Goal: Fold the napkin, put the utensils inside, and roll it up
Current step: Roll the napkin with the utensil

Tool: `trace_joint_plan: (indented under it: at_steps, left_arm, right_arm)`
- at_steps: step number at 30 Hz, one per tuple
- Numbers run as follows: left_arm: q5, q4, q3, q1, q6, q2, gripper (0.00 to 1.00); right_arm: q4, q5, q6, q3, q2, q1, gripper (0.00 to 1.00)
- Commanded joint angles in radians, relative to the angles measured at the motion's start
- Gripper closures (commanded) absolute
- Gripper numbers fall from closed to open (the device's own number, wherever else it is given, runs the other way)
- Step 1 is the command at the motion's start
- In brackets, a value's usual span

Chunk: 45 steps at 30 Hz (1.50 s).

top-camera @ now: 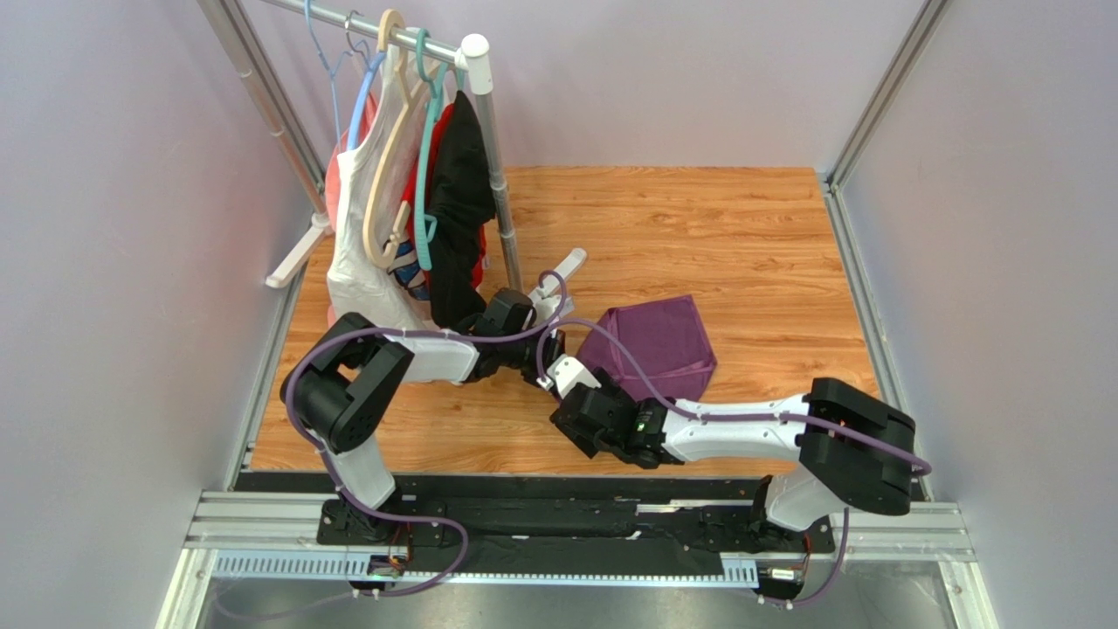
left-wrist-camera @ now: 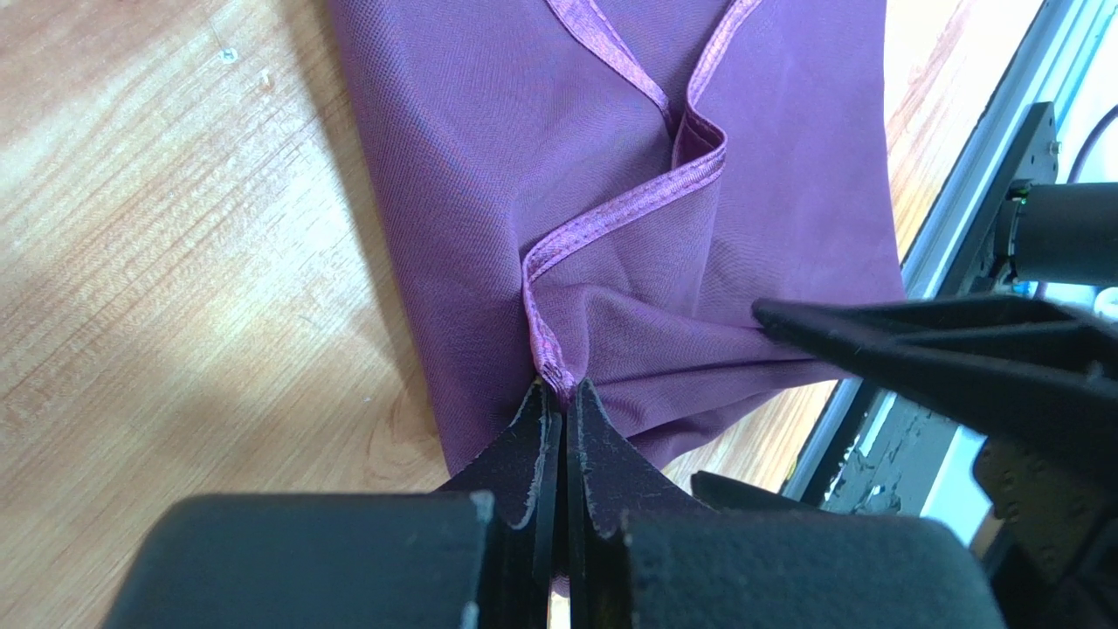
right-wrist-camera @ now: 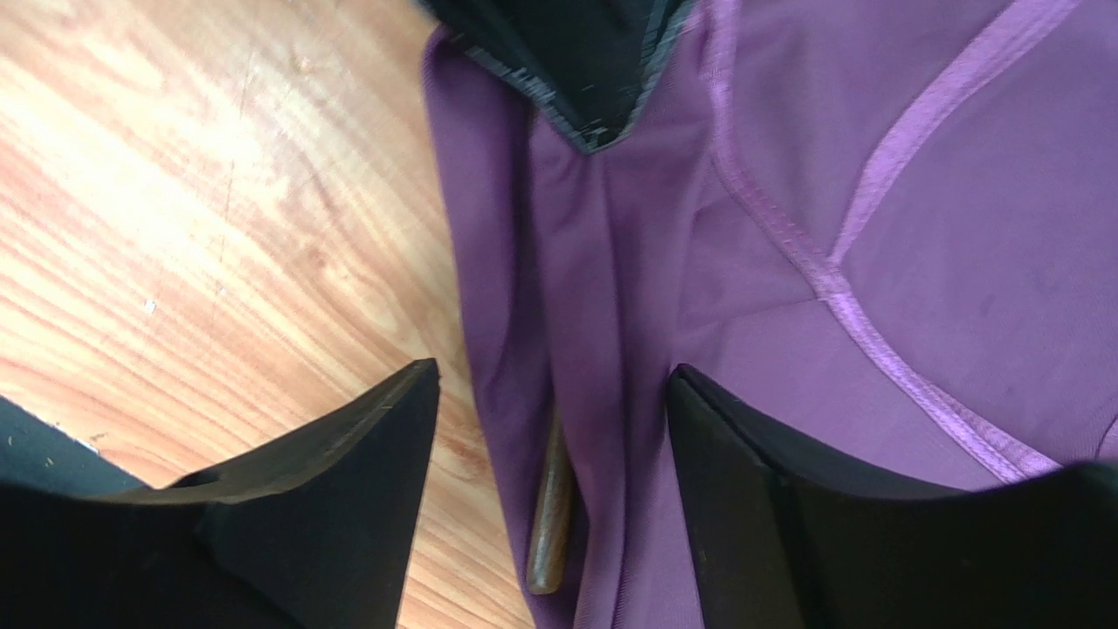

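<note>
The purple napkin [top-camera: 656, 343] lies folded on the wooden table, its hemmed edges crossing on top [left-wrist-camera: 630, 197]. My left gripper [left-wrist-camera: 562, 388] is shut on a pinch of the napkin's hem at its left corner [top-camera: 562, 351]. My right gripper [right-wrist-camera: 551, 400] stands open over the napkin's folded edge [right-wrist-camera: 591, 302], one finger above bare wood and the other above cloth. A dark brown wooden utensil handle [right-wrist-camera: 553, 524] pokes out from under that fold, between the fingers. The rest of the utensils is hidden inside the cloth. The left gripper's tip [right-wrist-camera: 591, 79] shows ahead in the right wrist view.
A clothes rack [top-camera: 479, 79] with white, black and red garments [top-camera: 433, 210] on hangers stands at the back left, close behind the left arm. A metal frame rail [left-wrist-camera: 971, 197] runs along the table's side. Wooden tabletop [top-camera: 735, 236] extends behind and right of the napkin.
</note>
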<state>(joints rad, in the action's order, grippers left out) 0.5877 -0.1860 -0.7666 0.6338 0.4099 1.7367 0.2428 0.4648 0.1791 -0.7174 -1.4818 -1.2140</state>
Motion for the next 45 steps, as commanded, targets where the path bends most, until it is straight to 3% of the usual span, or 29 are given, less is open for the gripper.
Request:
trace_joint_plan:
  at_steps: [1,5,17,18,23,26,29,30,32,35,39,45]
  left_arm:
    - [0.008,0.033,-0.031,-0.006,-0.023,0.006,1.00]
    - [0.006,0.036,-0.034,-0.008,-0.023,0.004,1.00]
    - [0.014,0.048,-0.042,-0.006,-0.031,0.000,1.00]
    - [0.014,0.049,-0.043,-0.006,-0.031,-0.002,1.00]
    - [0.021,0.056,-0.042,-0.006,-0.034,-0.014,1.00]
    - [0.026,0.051,-0.033,-0.006,-0.028,-0.042,0.99]
    - [0.014,0.054,-0.022,-0.006,-0.016,-0.094,0.77]
    - [0.008,0.056,-0.019,-0.008,-0.011,-0.129,0.65]
    - [-0.017,0.069,-0.013,-0.006,-0.011,-0.166,0.57]
    - [-0.052,0.114,-0.010,-0.008,-0.022,-0.226,0.33]
    - [-0.068,0.131,0.015,-0.006,-0.029,-0.281,0.19]
    - [-0.109,0.123,0.084,-0.008,-0.036,-0.373,0.18]
  right_arm:
    - [-0.013,0.043,-0.010,-0.034,-0.032,-0.028,0.34]
    - [0.001,0.057,-0.009,-0.043,-0.055,-0.039,0.36]
    - [0.046,0.133,0.040,-0.062,-0.141,-0.061,0.73]
    - [0.044,0.129,0.043,-0.060,-0.146,-0.061,0.80]
    - [0.043,0.097,0.060,-0.057,-0.167,-0.062,0.97]
    - [0.041,0.063,0.062,-0.056,-0.170,-0.062,1.00]
    - [0.035,0.016,0.059,-0.053,-0.166,-0.058,1.00]
    - [0.035,0.000,0.062,-0.051,-0.160,-0.056,1.00]
    - [0.030,-0.053,0.068,-0.047,-0.135,-0.045,1.00]
    - [0.007,-0.127,0.076,-0.017,-0.077,-0.013,1.00]
    - [-0.014,-0.221,0.069,0.025,-0.012,0.039,1.00]
    - [-0.057,-0.386,0.046,0.061,0.026,0.148,1.00]
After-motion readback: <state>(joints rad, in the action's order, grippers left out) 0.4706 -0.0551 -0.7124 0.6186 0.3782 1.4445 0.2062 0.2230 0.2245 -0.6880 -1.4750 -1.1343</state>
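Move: The right hand, fingers open, hangs just over the middle of the napkin's rolled edge, about 2 cm below it, with the utensil handle showing inside the roll at much the same spot. The roll's left end, still pinched by the left hand, is some 6 cm ahead and 7 cm left; the flat napkin's middle lies roughly 9 cm ahead and 8 cm right. From the left hand that rolled edge is about 6 cm back, 7 cm right and 2 cm down. Down about 1.5 cm goes the right hand, closing its fingers until they pinch the rolled edge, while the left keeps its hold on the roll's left end. Then the left opens wide and rises some 5 cm, drifting left, and the right, still gripping, draws the roll back about 2 cm, its fingers tipping down some 15 degrees. ##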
